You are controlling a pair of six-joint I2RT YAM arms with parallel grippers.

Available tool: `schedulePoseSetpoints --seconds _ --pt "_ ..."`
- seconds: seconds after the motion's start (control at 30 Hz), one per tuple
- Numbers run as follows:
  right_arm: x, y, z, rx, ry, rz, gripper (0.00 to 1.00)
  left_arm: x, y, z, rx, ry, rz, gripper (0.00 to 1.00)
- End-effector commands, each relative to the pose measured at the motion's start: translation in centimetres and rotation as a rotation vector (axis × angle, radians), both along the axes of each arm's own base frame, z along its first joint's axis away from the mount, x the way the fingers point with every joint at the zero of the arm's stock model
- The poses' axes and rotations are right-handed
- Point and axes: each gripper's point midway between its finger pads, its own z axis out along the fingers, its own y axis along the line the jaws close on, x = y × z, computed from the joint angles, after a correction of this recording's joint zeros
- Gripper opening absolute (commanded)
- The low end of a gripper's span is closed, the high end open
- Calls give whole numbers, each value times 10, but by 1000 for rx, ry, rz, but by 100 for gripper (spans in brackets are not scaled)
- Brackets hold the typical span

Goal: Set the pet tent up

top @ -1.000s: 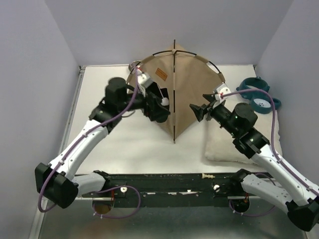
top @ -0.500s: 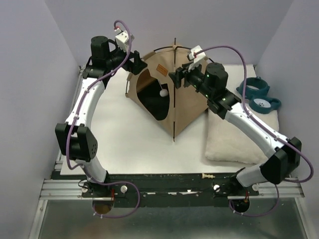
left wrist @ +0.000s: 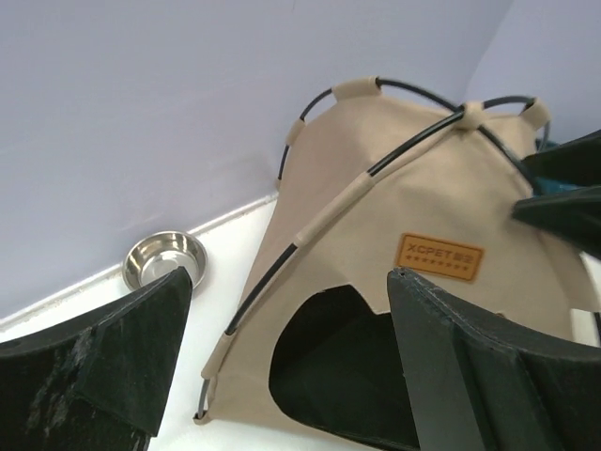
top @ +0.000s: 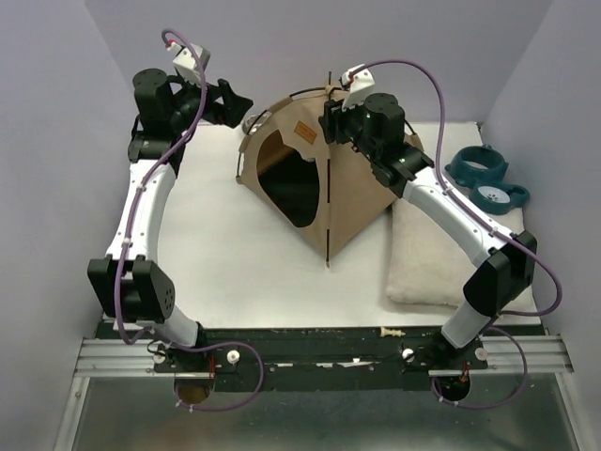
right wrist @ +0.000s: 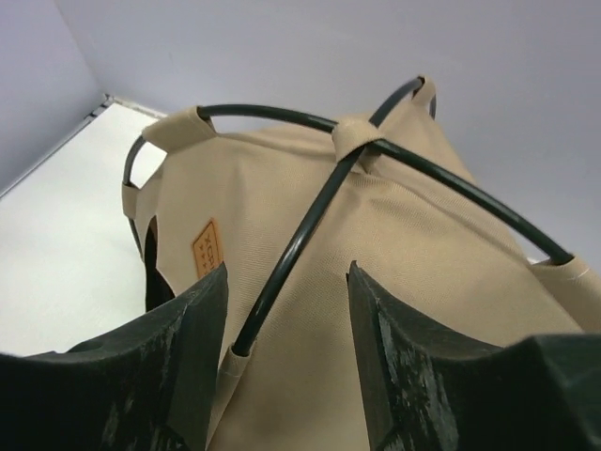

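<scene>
The pet tent stands upright at the back middle of the table, tan with two black poles crossing at its top and a dark doorway facing front-left. My left gripper hangs open in the air to the tent's left, apart from it; in the left wrist view the pet tent and its brown label lie beyond the wide left gripper. My right gripper is at the tent's top. The right gripper is open, one pole running between its jaws over the fabric, untouched.
A white fluffy cushion lies right of the tent, with a teal bowl stand behind it. A steel bowl sits by the back wall left of the tent. Walls close in the table at the back and both sides.
Both arms have lifted and swung towards the back. The left gripper left the doorway for the back left. The right gripper went from the tent's right side to its top, jaws narrower.
</scene>
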Motion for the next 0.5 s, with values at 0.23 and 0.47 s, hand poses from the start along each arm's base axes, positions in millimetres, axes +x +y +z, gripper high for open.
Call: schedulePoseSetpoints --seconds 0.23,0.47 --pt "-18 -20 -6 -55 98 -28 1 -99 50 71 -64 -108 181 99" --pt "-54 -36 108 65 -216 26 1 -145 47 132 -161 -245 168 99"
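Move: The tent's front pole, just below where the poles cross, runs between the right hand's open fingers: its grip spot is about 1 cm ahead, 1 cm left and 3 cm below. The pole crossing stands roughly 7 cm ahead, 1 cm left and a little higher. The tent's label patch lies some 6 cm left, 1 cm ahead and 7 cm below. From the open left hand that grip spot is about 16 cm right, 2 cm back and 5 cm lower. The right fingers shut on the tent's front pole and pinch it just below the crossing, the hand sinking about 3 cm and tipping slightly down to meet it, then climbing back up while easing a couple of centimetres back and to the right. Meanwhile the empty, wide-open left hand pulls away from the tent, back and up some 17 cm, drifting a little left. ##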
